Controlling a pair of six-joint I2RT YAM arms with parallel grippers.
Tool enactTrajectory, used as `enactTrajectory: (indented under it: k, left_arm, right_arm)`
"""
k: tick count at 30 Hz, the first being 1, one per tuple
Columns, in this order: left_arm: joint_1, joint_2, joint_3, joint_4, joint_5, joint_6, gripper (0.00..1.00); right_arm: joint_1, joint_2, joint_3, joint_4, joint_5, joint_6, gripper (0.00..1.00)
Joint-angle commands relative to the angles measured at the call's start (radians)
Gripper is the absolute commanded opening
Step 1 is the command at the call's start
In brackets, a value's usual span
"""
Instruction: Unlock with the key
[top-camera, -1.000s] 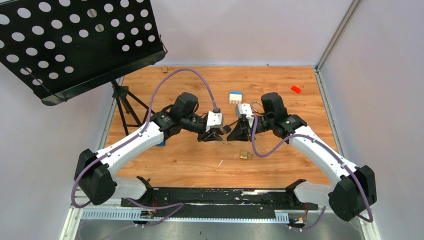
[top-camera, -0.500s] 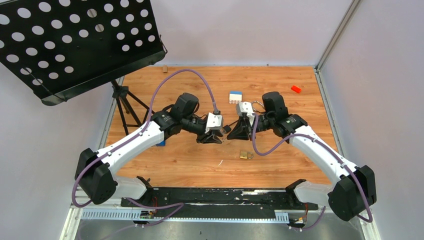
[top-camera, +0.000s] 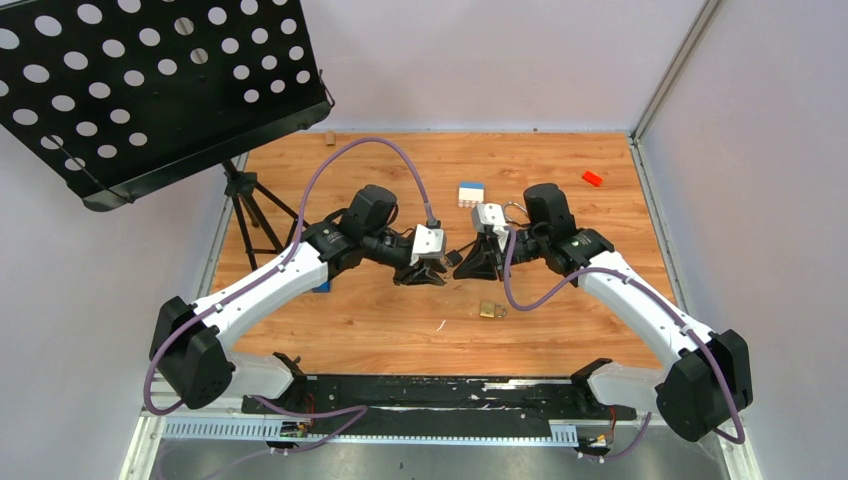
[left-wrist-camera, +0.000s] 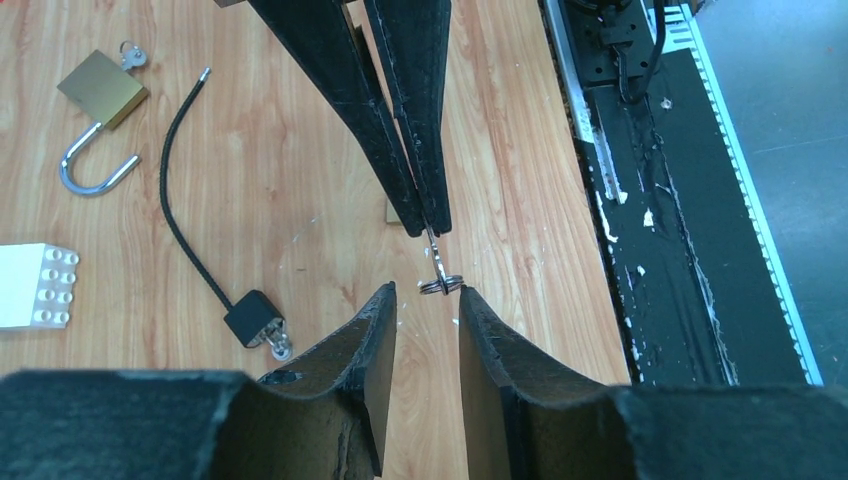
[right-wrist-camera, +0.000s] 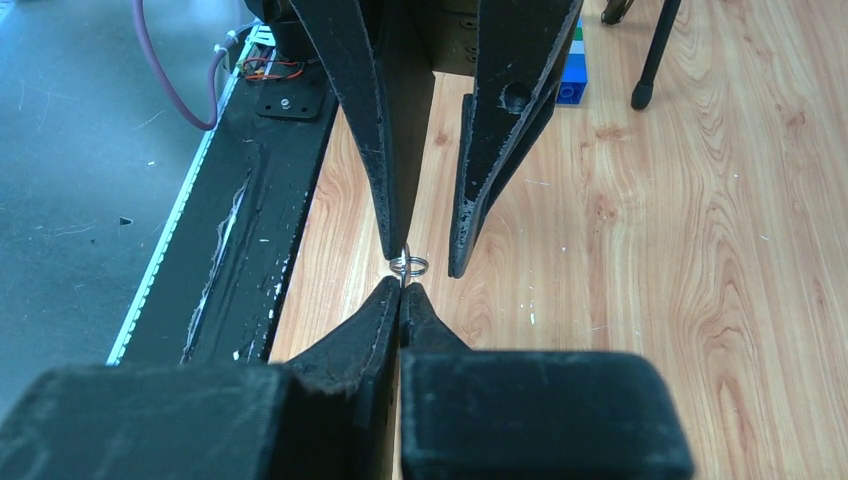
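Observation:
The key (left-wrist-camera: 434, 256) is a thin grey metal strip with a small split ring (left-wrist-camera: 438, 286) at its end. My right gripper (right-wrist-camera: 402, 288) is shut on it, and a length of the strip pokes out past the tips with the ring on it. My left gripper (left-wrist-camera: 427, 297) faces it tip to tip, open, with the ring just off its fingertips (left-wrist-camera: 385, 298) and nothing held. In the top view both grippers meet above the table's middle, left gripper (top-camera: 440, 268) and right gripper (top-camera: 462, 264). A small brass padlock (top-camera: 490, 310) lies on the wood just in front of them.
A second brass padlock (left-wrist-camera: 100, 88) with its shackle open and a key in it lies behind the right arm. A black cable with a blocky end (left-wrist-camera: 250, 315), a white brick (left-wrist-camera: 35, 285), a blue brick (right-wrist-camera: 572, 85), a red block (top-camera: 592, 178) and a music stand (top-camera: 150, 80) are around.
Both grippers have shifted only very slightly and stay tip to tip. The right is still shut on the key and the left still open.

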Motion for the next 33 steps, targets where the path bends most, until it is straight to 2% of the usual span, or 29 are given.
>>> enactTrajectory:
  k: [1,18,25,31,33]
  left_arm:
    - [-0.004,-0.018,0.037,0.041,0.019,-0.018,0.36]
    - [-0.034,0.005,0.057,0.040,0.013,-0.020,0.27]
    - [-0.038,0.018,0.050,0.020,0.010,-0.009,0.18]
    - [-0.038,0.017,0.043,0.030,-0.012,-0.021,0.00]
    - [-0.038,0.017,0.039,0.054,-0.033,-0.042,0.00]
  right_arm:
    - [-0.007,0.005,-0.001,0.035,-0.036,0.012,0.00]
    - [-0.007,0.010,-0.003,0.046,-0.036,0.025,0.00]
    - [-0.007,0.005,-0.003,0.046,-0.030,0.028,0.00]
    - [-0.006,-0.006,-0.015,0.060,-0.027,0.032,0.00]
    - [-0.007,-0.010,-0.025,0.071,-0.030,0.032,0.00]
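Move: The key, ring outward, is already clamped in the right fingertips, its middle roughly 1 cm left of the right hand. From the left hand it lies about 2 cm right, 1 cm back and 1 cm up. Below on the table, about 18 cm under the left hand, are the small brass padlock, some 12 cm right and level fore-and-aft, and the black cable lock, about 12 cm ahead and 3 cm right. Hold the right gripper shut and practically still on the key. Bring the left gripper about 1 cm right towards the right fingertips, easing slightly back and up around the ring, then shut its part-open fingers and pinch the ring end of the key. ##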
